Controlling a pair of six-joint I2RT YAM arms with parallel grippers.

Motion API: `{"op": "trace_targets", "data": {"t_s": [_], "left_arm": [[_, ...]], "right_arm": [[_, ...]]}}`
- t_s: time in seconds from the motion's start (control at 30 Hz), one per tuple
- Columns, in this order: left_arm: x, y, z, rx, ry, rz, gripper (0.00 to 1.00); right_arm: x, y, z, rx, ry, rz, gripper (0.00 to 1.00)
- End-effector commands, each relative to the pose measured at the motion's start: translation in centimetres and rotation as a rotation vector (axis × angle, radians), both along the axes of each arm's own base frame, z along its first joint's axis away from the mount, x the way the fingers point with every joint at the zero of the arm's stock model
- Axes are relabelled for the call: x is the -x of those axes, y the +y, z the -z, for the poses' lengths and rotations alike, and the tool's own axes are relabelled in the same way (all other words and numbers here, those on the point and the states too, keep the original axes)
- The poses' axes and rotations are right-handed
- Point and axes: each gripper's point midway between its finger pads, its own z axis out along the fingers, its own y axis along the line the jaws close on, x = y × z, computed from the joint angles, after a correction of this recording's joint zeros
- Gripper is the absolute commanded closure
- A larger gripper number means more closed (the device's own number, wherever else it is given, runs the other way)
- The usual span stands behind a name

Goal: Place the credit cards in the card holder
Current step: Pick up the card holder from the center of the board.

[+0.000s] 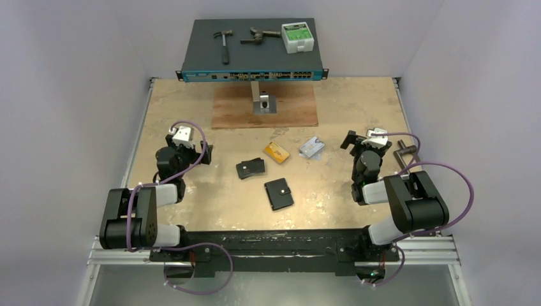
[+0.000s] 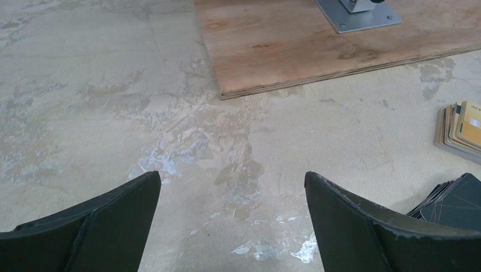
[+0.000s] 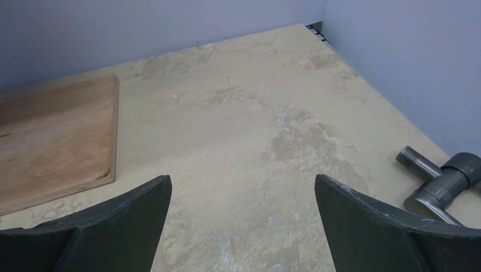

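Mid-table lie a gold-orange credit card (image 1: 277, 152) and a silver-grey credit card (image 1: 312, 147), about a card's width apart. The gold one (image 2: 468, 126) tops a small stack at the left wrist view's right edge. The card holder (image 1: 279, 193), a black wallet with a small snap tab, lies shut nearer the arms. My left gripper (image 2: 232, 187) hovers open over bare table, left of the cards. My right gripper (image 3: 243, 190) stands open too, right of the cards, holding nothing. Neither touches a card or the holder.
A fanned stack of black cards lies left of the holder, its corner (image 2: 454, 198) showing beside my left gripper's right finger. A plywood board (image 1: 264, 106) with a metal bracket (image 1: 261, 101) sits behind. A metal pipe fitting (image 3: 442, 184) lies by the right wall. At the back, a network switch (image 1: 252, 48) carries tools.
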Motion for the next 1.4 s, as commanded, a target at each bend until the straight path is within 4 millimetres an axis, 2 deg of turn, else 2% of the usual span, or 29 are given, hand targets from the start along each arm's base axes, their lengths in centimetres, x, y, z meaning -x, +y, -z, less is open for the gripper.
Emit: {"op": "trace_targets", "data": {"t_s": [0.0, 0.27, 0.37, 0.4, 0.47, 0.5, 0.53, 0.57, 0.63, 0.67, 0.73, 0.8, 0.87, 0.93, 1.0, 1.13, 1.2, 1.27, 1.37], "left_arm": [[-1.2, 0.4, -2.8, -0.023, -0.101, -0.007, 0.00], [-1.1, 0.3, -3.0, -0.023, -0.107, 0.001, 0.00], [-1.0, 0.4, -4.1, -0.008, -0.112, 0.028, 0.00], [-1.3, 0.4, -5.6, 0.001, -0.120, 0.050, 0.00], [-1.3, 0.5, -7.5, -0.002, -0.047, 0.064, 0.00], [-0.6, 0.4, -7.1, -0.034, 0.044, 0.095, 0.00], [-0.2, 0.0, -7.8, -0.053, 0.085, 0.134, 0.00], [0.4, -0.2, -7.9, -0.070, 0.137, 0.164, 0.00], [1.8, -0.8, -8.5, -0.074, 0.236, 0.219, 0.00], [2.6, -1.1, -8.6, -0.069, 0.277, 0.240, 0.00], [4.0, -1.7, -8.9, -0.045, 0.335, 0.276, 0.00], [5.4, -2.4, -9.1, -0.034, 0.372, 0.322, 0.00], [6.7, -3.0, -9.5, -0.022, 0.385, 0.351, 0.00], [7.9, -3.5, -9.9, -0.022, 0.387, 0.382, 0.00], [9.0, -4.0, -10.0, -0.033, 0.381, 0.421, 0.00], [10.9, -4.7, -8.5, -0.024, 0.446, 0.471, 0.00], [11.7, -5.1, -7.3, -0.015, 0.482, 0.501, 0.00], [12.2, -5.3, -6.5, -0.007, 0.497, 0.513, 0.00], [12.5, -6.3, -6.4, 0.031, 0.506, 0.542, 0.00]], "right_arm": [[-0.5, -0.5, -2.0, 0.006, -0.070, 0.030, 0.01], [-0.4, -1.0, -2.0, -0.012, -0.065, 0.067, 0.01], [0.0, -1.4, -2.5, 0.018, -0.078, 0.083, 0.01], [0.1, -1.0, -2.7, 0.025, -0.085, 0.065, 0.01], [0.8, -0.8, -3.5, 0.042, -0.109, 0.062, 0.01], [1.1, -1.2, -3.7, 0.034, -0.081, 0.105, 0.01], [0.8, -1.1, -4.4, -0.008, -0.053, 0.118, 0.01], [-0.3, -0.8, -5.7, -0.065, -0.024, 0.123, 0.01], [-0.7, -1.4, -6.0, -0.279, 0.025, 0.248, 0.01], [-1.5, -0.5, -6.5, -0.321, 0.058, 0.217, 0.01], [-2.6, 3.5, -6.4, -0.409, 0.180, 0.032, 0.01], [-2.5, 5.8, -6.1, -0.457, 0.273, -0.065, 0.01], [-1.6, 8.8, -5.2, -0.467, 0.339, -0.243, 0.01], [0.3, 12.2, -5.5, -0.450, 0.334, -0.397, 0.01], [2.6, 14.3, -6.0, -0.347, 0.322, -0.394, 0.01], [7.0, 18.7, -4.6, -0.169, 0.444, -0.369, 0.01], [8.4, 20.7, -4.4, -0.215, 0.462, -0.443, 0.01], [10.1, 23.7, -4.4, -0.360, 0.462, -0.609, 0.01], [11.6, 25.2, -3.7, -0.437, 0.468, -0.718, 0.01]]}}
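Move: The card holder lies about 30 cm to the right hand's left, some 18 cm back and 12 cm below it. At that same depth, the gold cards are about 31 cm left and 3 cm back, the silver cards 18 cm left and 1 cm back, the black cards 40 cm left and 9 cm back. From the left hand the holder is roughly 30 cm right, 17 cm back and 9 cm below. The right hand heads for the card holder, first rising about 12 cm and reaching slightly forward, then sweeping some 24 cm left while drawing back and sinking most of that rise, turning counter-clockwise with its fingers tipping down and its left side lifting. The left hand lifts, then pulls back, sinks partway and drifts right, turning clockwise and tipping down nearly 30 degrees. Both stay open, touching nothing. ##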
